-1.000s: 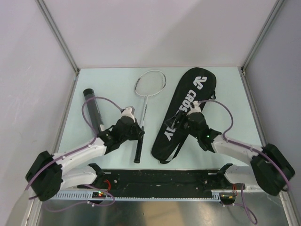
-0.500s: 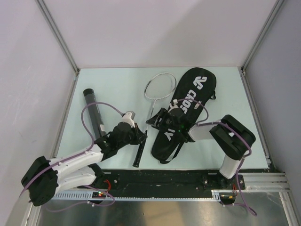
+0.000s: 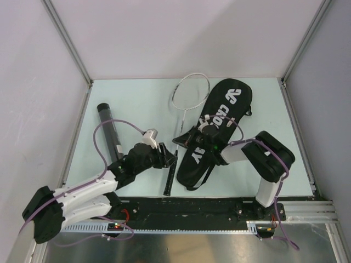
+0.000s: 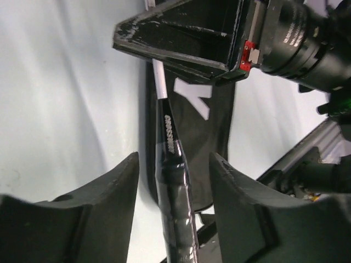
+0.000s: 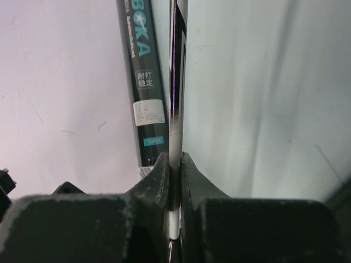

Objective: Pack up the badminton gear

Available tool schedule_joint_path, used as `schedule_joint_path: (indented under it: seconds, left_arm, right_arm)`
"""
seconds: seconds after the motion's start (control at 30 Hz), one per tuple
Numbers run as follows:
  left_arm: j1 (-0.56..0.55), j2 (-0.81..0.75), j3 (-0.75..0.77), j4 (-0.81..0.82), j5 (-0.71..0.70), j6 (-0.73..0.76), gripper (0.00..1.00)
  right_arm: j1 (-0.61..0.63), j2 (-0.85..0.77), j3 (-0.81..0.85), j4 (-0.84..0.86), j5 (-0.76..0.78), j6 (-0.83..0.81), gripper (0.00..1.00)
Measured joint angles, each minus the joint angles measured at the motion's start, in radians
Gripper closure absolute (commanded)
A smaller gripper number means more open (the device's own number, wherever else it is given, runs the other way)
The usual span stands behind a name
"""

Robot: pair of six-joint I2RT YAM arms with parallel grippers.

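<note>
A thin silver racquet (image 3: 189,93) with a black handle (image 3: 169,176) is held tilted above the table, its head beside the top of the black "CROSSWAY" bag (image 3: 225,118). My right gripper (image 3: 181,140) is shut on the racquet's shaft (image 5: 175,71), which the fingers (image 5: 159,175) pinch tightly. My left gripper (image 3: 170,157) is open around the handle (image 4: 176,197); its fingers (image 4: 115,186) stand apart from the handle on both sides. The black tube (image 3: 109,129) lies at the left and shows as a printed cylinder (image 5: 140,82) beside the shaft in the right wrist view.
The bag (image 4: 215,131) lies just right of the handle, its strap near the front edge. A black rail (image 3: 186,211) with both arm bases runs along the near edge. Grey walls enclose the table at the left, right and back.
My right gripper has closed on the racquet's shaft. The left gripper has opened off the handle. The racquet has swung, its head now further right by the bag.
</note>
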Motion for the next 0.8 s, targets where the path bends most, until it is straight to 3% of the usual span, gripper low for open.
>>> schedule_joint_path:
  seconds: [0.17,0.4,0.6,0.8]
  left_arm:
    - [-0.001,-0.097,0.002,-0.003,-0.008,0.034,0.28]
    - [-0.003,-0.103,0.079,-0.063,-0.018,0.138,0.27]
    - [-0.045,0.072,0.199,-0.074,-0.001,0.247,0.28]
    - [-0.176,0.334,0.336,-0.08,-0.013,0.349,0.26]
  right_arm:
    - [-0.077,-0.166,-0.104,-0.063,0.011,-0.001,1.0]
    - [-0.206,-0.568,-0.263,-0.239,0.031,-0.028,1.0]
    - [-0.314,-0.977,-0.312,-0.646,0.092,-0.122,1.0]
    - [-0.416,-1.294,-0.314,-0.982,0.127,-0.209,1.0]
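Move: The right hand already pinches the racket's shaft; bare table to the right of the bag lies some 36 cm to its right, roughly level front to back and 10 cm lower. The bag's middle is about 19 cm right and 10 ahead of this hand. From the left hand, the bag's near end is about 10 cm right, 4 back and 9 lower, and the racket handle, running between its parted fingers, has its middle some 8 cm back, straight behind. Keeping its pinch on the shaft, the right hand carries the racket some 24 cm right across the bag, rising about 9 cm, drawing back 6 late and turning about 25 degrees clockwise. The left hand opens wider and lifts about 5 cm clear of the handle, then swings 8 cm right and sinks again towards the bag's near end, fingers open. ##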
